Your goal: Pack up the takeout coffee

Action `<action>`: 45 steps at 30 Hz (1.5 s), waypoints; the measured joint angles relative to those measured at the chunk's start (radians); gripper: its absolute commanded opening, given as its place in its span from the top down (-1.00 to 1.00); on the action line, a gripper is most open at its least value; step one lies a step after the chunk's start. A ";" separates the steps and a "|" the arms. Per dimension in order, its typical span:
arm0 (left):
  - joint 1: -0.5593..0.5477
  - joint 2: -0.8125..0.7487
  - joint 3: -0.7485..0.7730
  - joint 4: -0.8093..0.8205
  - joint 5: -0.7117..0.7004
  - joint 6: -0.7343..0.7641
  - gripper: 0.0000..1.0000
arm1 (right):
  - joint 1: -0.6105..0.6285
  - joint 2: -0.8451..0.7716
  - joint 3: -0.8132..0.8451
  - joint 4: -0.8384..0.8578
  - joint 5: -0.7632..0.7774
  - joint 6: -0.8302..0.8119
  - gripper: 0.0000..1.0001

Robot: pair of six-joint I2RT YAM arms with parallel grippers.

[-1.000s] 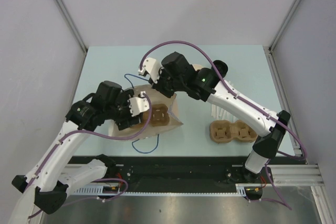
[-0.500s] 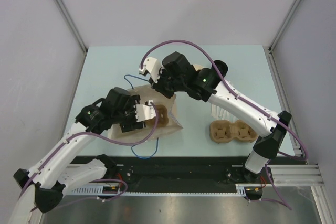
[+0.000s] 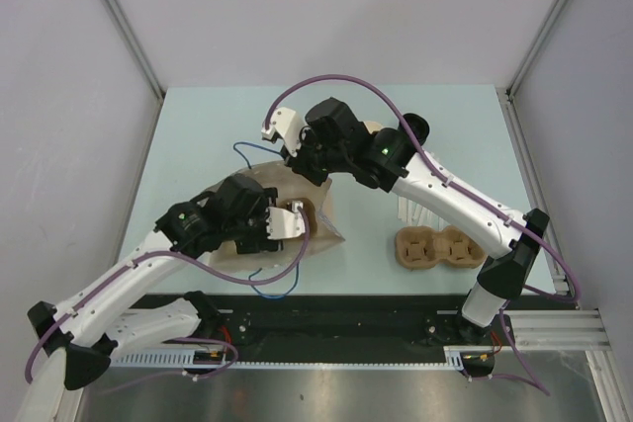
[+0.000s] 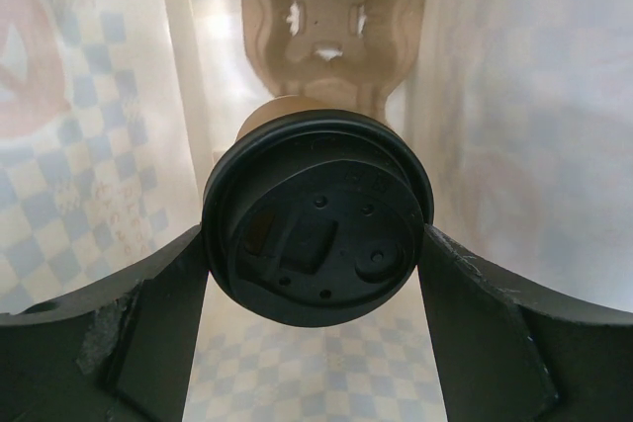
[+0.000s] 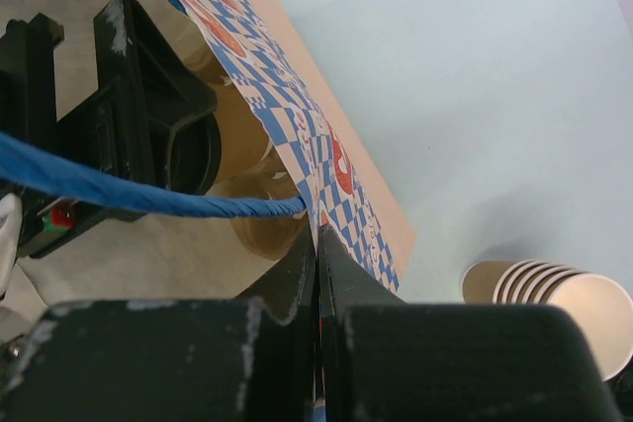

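Note:
The takeout coffee (image 4: pixel 318 219), a tan cup under a round black lid, hangs inside the paper bag (image 3: pixel 331 227). My left gripper (image 4: pixel 315 244) holds it, with one finger pressing each side of the lid. Below the cup, a moulded pulp carrier (image 4: pixel 331 22) lies on the bag's floor. In the top view the left gripper (image 3: pixel 285 222) reaches into the bag's mouth. My right gripper (image 5: pixel 318 244) is shut on the bag's checkered upper edge (image 5: pixel 297 116) and holds the mouth open.
A second pulp carrier (image 3: pixel 435 247) lies on the table to the right of the bag. A stack of lidless tan cups (image 5: pixel 554 308) lies on its side behind the right arm. The bag's blue cord handle (image 3: pixel 272 284) trails toward the table's near edge.
My left arm has moved right and toward the near edge, carrying the cup deeper into the bag's mouth. The right arm and the bag's edge have stayed still.

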 measured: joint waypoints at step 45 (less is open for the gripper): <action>-0.075 0.231 -0.080 0.360 0.053 -0.215 0.92 | -0.024 -0.033 -0.055 -0.018 -0.069 0.003 1.00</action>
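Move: Inside the bag, the carrier's right-hand well, still empty, lies about 10 cm to the right of the left hand's held, black-lidded cup, 6 cm ahead and some 12 cm lower. The carrier's left well is roughly 5 cm ahead, straight on, equally low; the bag's right wall is about 17 cm right, 4 cm ahead and 4 cm down. From the right hand, pinching the rim, the right-hand well is some 5 cm left, 2 cm back and 25 cm below. Shifting the lidded cup off the left well's side, the left hand goes about 8 cm right towards the right-hand well, rising slightly at first, then sinking some 6 cm while easing forward, its right side tipping down about 10 degrees, its grip unchanged. It ends close against the bag's right wall. The right hand keeps pinching the rim, drifting a centimetre or so right, back and down. ##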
